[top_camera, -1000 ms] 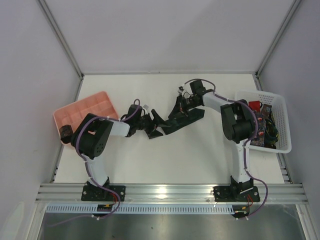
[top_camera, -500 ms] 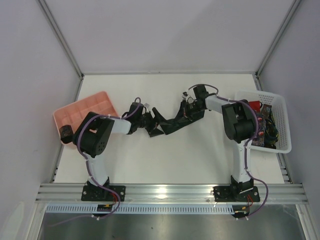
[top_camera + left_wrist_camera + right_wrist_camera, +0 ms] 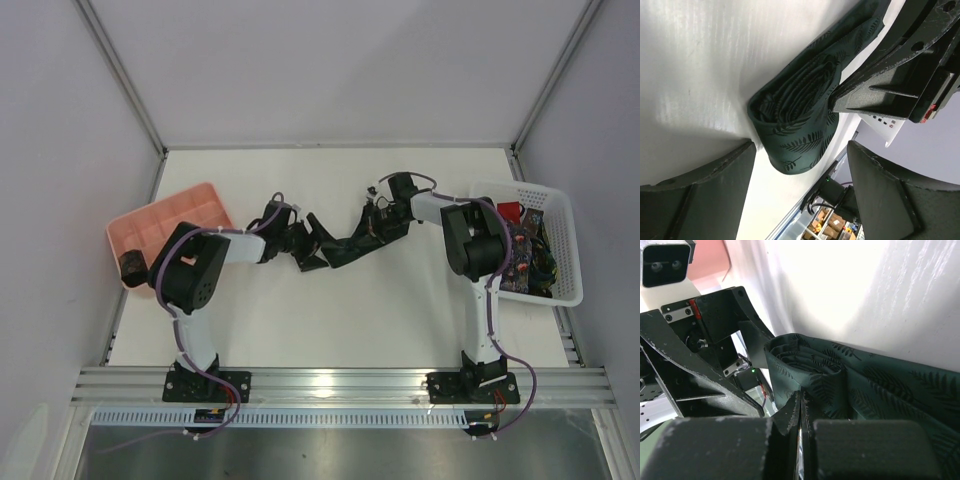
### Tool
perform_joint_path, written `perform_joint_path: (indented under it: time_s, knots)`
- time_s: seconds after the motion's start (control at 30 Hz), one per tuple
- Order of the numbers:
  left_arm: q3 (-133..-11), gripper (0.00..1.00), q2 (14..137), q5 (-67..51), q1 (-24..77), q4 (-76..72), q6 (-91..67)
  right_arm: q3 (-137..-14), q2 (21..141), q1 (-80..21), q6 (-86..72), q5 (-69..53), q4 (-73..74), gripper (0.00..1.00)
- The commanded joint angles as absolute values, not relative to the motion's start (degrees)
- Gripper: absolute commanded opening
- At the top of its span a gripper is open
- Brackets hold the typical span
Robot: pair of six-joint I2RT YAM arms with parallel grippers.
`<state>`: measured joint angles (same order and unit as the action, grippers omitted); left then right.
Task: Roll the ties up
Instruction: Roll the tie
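Note:
A dark green tie with a leaf pattern (image 3: 348, 248) lies bunched mid-table, one end wound into a loose coil (image 3: 799, 114). My left gripper (image 3: 800, 192) is open. Its fingers (image 3: 697, 192) stand either side of the coil's rounded end without touching it. My right gripper (image 3: 801, 415) is shut, and its tips rest against the coil (image 3: 812, 371) from the other side; no cloth shows between the jaws. In the top view the left gripper (image 3: 308, 240) and right gripper (image 3: 376, 222) face each other across the tie. A rolled dark tie (image 3: 131, 266) sits at the pink tray's near end.
The pink compartment tray (image 3: 175, 212) stands at the left edge. A white lattice basket (image 3: 560, 235) at the right holds more ties, one red (image 3: 508, 211) and others dark (image 3: 522, 268). White walls enclose the table on three sides.
My right gripper has come down and nearer to the coil, still shut. The tie has bunched into a shorter, tighter shape. The left gripper edged slightly right and stays open.

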<state>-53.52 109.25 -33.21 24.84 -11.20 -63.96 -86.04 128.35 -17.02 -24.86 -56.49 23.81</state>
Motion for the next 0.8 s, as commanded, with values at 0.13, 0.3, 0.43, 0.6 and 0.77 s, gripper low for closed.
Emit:
perform_joint_path:
  time_s: [0.13,0.3,0.43,0.6,0.77]
  knots:
    - [-55.5,0.78,112.9,-27.0,27.4,-5.6,-62.4,-86.3,131.0,-16.1,-24.9,-54.1,21.4,0.01]
    - [-54.9,0.74,114.5,-26.1,28.1,-6.7,-66.1,-86.4,131.6,-15.9,-26.0,-54.2,20.9,0.01]
    - [-54.5,0.71,115.4,-25.2,28.5,-7.3,-68.5,-86.6,131.6,-15.9,-26.0,-54.2,21.0,0.01]
    - [-53.4,0.64,116.2,-23.5,28.7,-8.4,-71.0,-86.5,131.6,-16.2,-25.9,-53.8,21.0,0.01]
    - [-52.6,0.57,117.2,-21.5,28.6,-8.1,-70.8,-86.7,132.0,-16.8,-25.5,-53.3,21.7,0.00]
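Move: The tie's rolled end lies low between the two hands. Its middle is about 5 cm to the right of the left hand and level with it fore and aft, and about 6 cm left and 3 cm back of the right hand, some 2 cm below both hand points. From the left hand, the unrolled tail's middle is roughly 17 cm right and 4 cm forward; from the right hand, it is about 5 cm right and level fore and aft. The left fingers come up against the rounded end of the tie roll, one on each side, closing from wide open to a bit over half. The hand first slides about 2 cm right over that end, then mostly sinks, a little over 1 cm in all, its wrist hardly turning. The right hand all but stays in place, shut fingertips still against the roll. ##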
